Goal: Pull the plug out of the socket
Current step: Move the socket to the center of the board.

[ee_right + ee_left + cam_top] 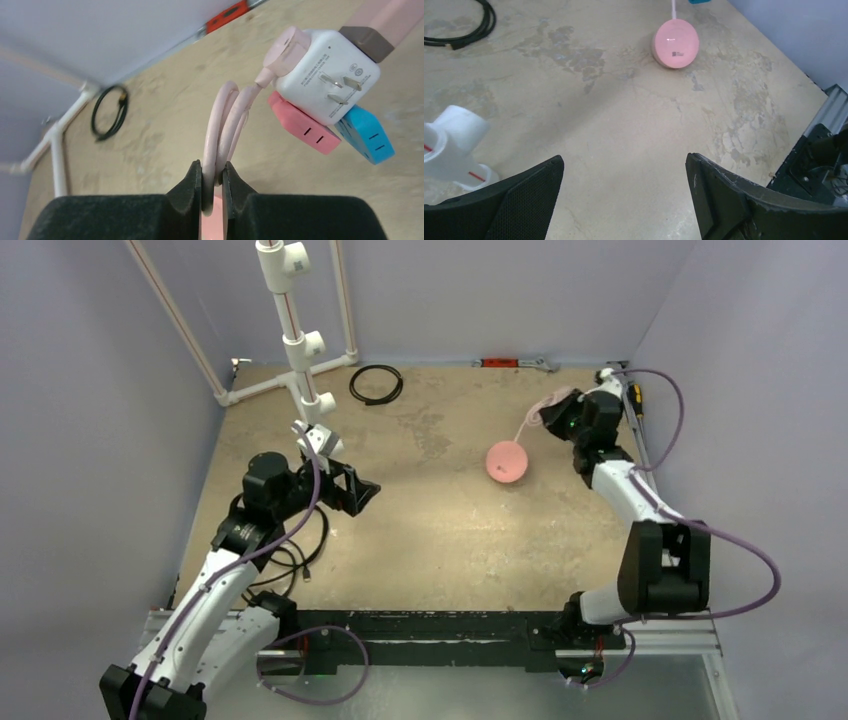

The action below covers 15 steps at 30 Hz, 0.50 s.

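Note:
The socket [327, 75] is a white cube with three metal prongs and pink and blue slotted blocks on its lower faces, at the upper right of the right wrist view. A round pale pink plug [287, 50] sits in its left face. The plug's pink cable [225, 125] loops down into my right gripper [212, 167], which is shut on the doubled cable, away from the plug. The right gripper [555, 405] is at the far right of the table. The pink disc [507, 462] hangs in the air. My left gripper [365, 490] is open and empty, well left of the disc [675, 43].
A white pipe stand [290, 330] rises at the back left, close to the left gripper [624, 160]. A black cable coil [376, 384] lies beside it. A red tool [497, 362] lies along the back wall. Loose black cables [300, 555] lie near the left arm.

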Motion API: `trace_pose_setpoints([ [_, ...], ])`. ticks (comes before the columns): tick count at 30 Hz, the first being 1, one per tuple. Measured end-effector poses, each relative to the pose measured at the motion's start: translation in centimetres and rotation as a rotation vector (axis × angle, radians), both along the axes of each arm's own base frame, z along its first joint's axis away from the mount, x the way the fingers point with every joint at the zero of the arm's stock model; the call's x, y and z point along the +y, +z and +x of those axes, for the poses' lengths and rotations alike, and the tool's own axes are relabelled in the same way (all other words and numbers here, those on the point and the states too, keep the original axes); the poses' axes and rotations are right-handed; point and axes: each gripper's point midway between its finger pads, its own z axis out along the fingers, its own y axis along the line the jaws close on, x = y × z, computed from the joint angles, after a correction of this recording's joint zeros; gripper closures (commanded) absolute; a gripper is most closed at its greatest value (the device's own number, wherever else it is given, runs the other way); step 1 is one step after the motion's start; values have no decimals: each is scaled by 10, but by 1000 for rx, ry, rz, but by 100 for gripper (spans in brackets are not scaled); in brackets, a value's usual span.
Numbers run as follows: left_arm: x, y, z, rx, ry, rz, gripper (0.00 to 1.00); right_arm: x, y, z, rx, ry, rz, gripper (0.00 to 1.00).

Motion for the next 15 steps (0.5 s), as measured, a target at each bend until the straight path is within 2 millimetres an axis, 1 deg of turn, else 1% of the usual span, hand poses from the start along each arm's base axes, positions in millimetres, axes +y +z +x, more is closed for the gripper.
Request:
trace_pose_setpoints([
  [2, -9, -4, -2, 13, -39, -8, 10, 33, 7, -16, -23, 88, -30, 100],
  [3, -16, -8, -4, 26, -61, -3, 10, 47, 12, -27, -41, 135, -42, 100],
  [4, -24, -13, -8, 42, -89, 8, 10, 58, 13, -31, -46, 164, -44, 100],
  [5, -33, -19, -13, 56, -123, 24, 10, 69, 16, -40, -60, 203, -49, 100],
  [7, -51, -30, -25, 79, -186, 56, 10, 82, 19, -57, -79, 261, -60, 100],
  [10, -74, -45, -42, 112, -274, 97, 10, 94, 21, -81, -92, 325, -68, 100],
  [12, -87, -52, -48, 130, -313, 116, 10, 104, 21, -98, -95, 370, -67, 100],
  [14, -101, -53, -52, 138, -351, 132, 10, 114, 19, -113, -93, 415, -62, 100],
  [15, -111, -50, -54, 135, -374, 134, 9, 120, 17, -119, -92, 435, -59, 100],
])
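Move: The right fingers already grip the looped pink cable. The centre of the board, where the socket is being taken, lies about 28 cm to their left, 7 cm back and 15 cm below. The white socket sits some 4 cm ahead, 6 cm right and 5 cm above; the pink disc lies 9 cm left, 4 cm back and 15 cm below. From the left hand the socket is roughly 46 cm right and 23 cm ahead, about level; the disc is 32 cm right, 16 cm ahead and 19 cm below. Keeping its pinch on the pink cable loops, the right hand brings the socket back and to the left, about 12 cm each way, towards the board's centre, rising slightly and swinging some 25 degrees counter-clockwise. The empty left hand, fingers wide open, sweeps about 11 cm right, also back and down by 5 cm each, turning clockwise and closing in on the disc and socket. ##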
